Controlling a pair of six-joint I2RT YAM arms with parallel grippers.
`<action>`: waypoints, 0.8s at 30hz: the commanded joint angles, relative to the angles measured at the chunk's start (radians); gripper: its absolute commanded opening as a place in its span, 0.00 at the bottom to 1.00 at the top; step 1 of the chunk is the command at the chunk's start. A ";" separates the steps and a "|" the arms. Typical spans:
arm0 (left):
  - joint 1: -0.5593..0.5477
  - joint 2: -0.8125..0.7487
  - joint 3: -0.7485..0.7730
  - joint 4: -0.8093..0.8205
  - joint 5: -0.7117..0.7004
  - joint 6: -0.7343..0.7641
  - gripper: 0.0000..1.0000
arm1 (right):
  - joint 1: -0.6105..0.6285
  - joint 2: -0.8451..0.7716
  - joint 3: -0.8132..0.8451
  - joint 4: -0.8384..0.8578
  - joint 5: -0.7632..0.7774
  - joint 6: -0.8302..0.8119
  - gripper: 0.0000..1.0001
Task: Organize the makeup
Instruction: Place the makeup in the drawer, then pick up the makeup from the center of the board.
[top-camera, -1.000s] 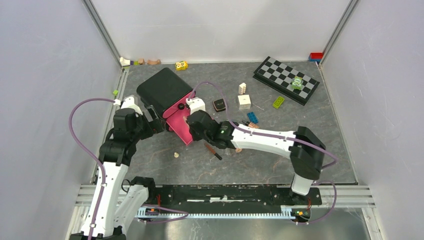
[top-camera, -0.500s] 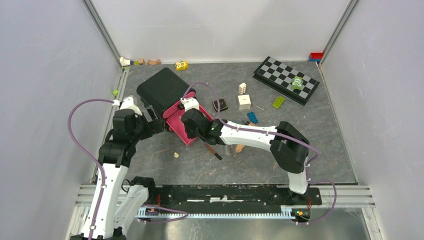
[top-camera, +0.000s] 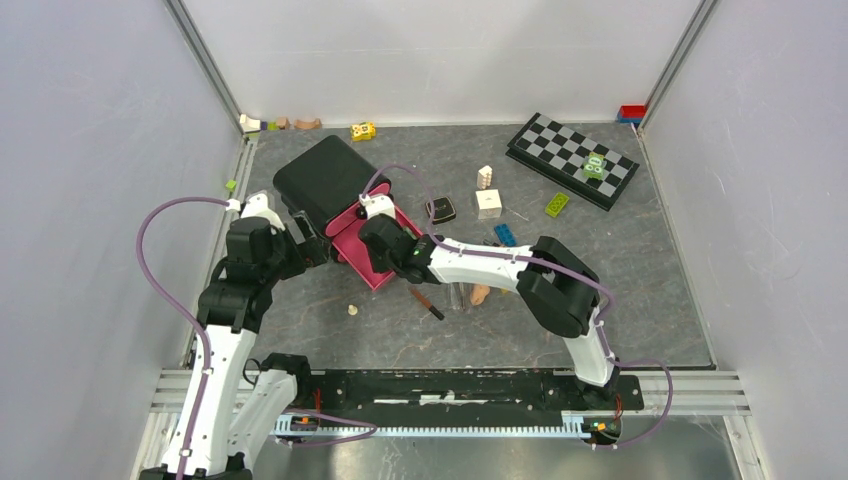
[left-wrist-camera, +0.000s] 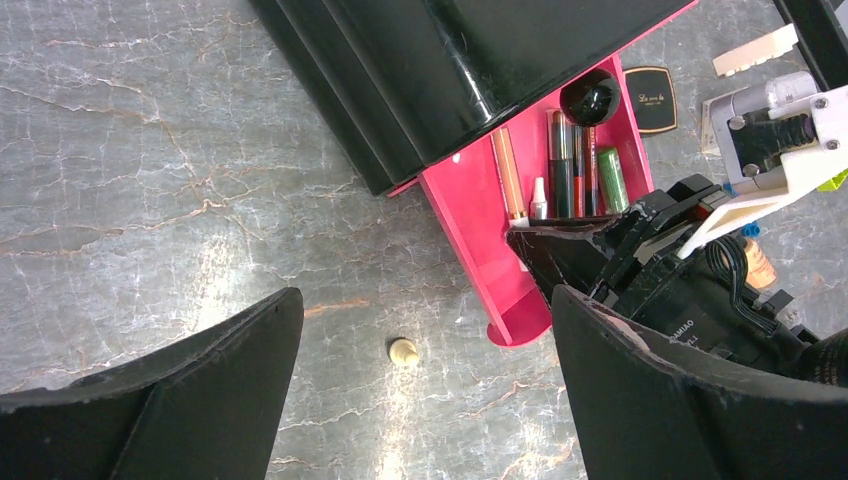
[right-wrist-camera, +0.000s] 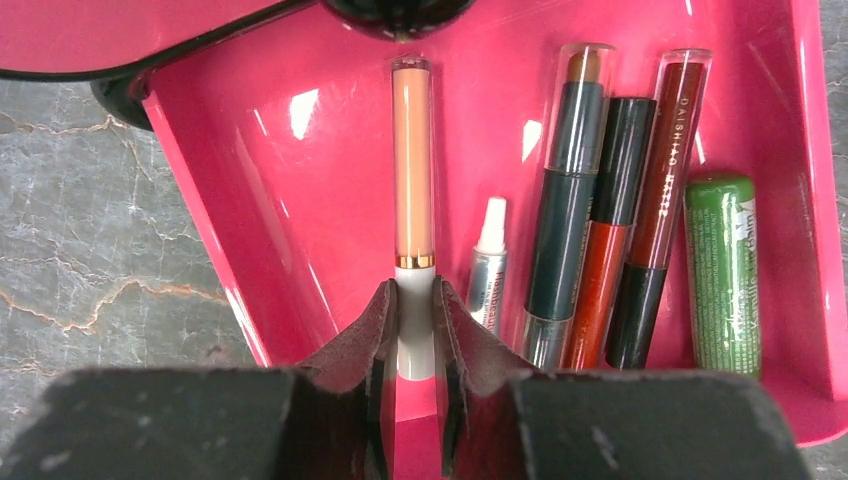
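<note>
A black makeup case (top-camera: 325, 180) lies open with its pink tray (right-wrist-camera: 270, 170) pulled out. My right gripper (right-wrist-camera: 415, 295) is over the tray, shut on the white end of a peach tube (right-wrist-camera: 413, 160) that lies along the tray floor. Beside it rest a small silver tube (right-wrist-camera: 488, 262), a dark tube (right-wrist-camera: 567, 190), a red-and-black tube (right-wrist-camera: 610, 200), a dark red tube (right-wrist-camera: 665, 170) and a green tube (right-wrist-camera: 723, 270). My left gripper (left-wrist-camera: 425, 300) hangs open over bare table next to the tray. A black compact (top-camera: 440, 209), a brown pencil (top-camera: 426, 303) and a peach piece (top-camera: 480, 294) lie on the table.
A small cream piece (left-wrist-camera: 403, 351) lies under my left gripper. A white cube (top-camera: 488, 203), blue block (top-camera: 505, 234) and green block (top-camera: 556, 204) sit to the right of the case. A chessboard (top-camera: 572, 158) is at the back right. Small toys line the back wall.
My right arm has lowered its gripper, with the peach tube, over the tray. The left arm has not moved.
</note>
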 joint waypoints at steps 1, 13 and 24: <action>-0.004 0.002 0.007 0.023 0.001 0.008 1.00 | -0.006 0.008 0.040 0.023 0.006 -0.006 0.22; -0.004 0.002 0.006 0.024 0.001 0.010 1.00 | -0.005 -0.080 0.033 0.018 0.000 -0.043 0.34; -0.004 0.015 0.007 0.022 0.000 0.010 1.00 | -0.006 -0.541 -0.476 0.138 0.028 -0.304 0.48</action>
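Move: The right hand is low inside the open pink drawer and holds an orange tube by its white end. The tube's middle lies about 2 cm ahead and 1 cm left; the drawer's middle is some 3 cm ahead. The dark pens lie roughly 6 cm ahead and 2 cm right, the green tube 6 cm ahead and 5 cm right. From the idle left hand, the orange tube is about 5 cm ahead, 11 cm right and 13 cm lower. Staying in place at first, the right hand opens its fingers and lets go of the orange tube on the drawer floor. It then lifts, slowly and then faster, about 8 cm up and 6 cm to the right with a little drawing back, leaving the drawer as the fingers tip up some 10 degrees and open a bit wider. ##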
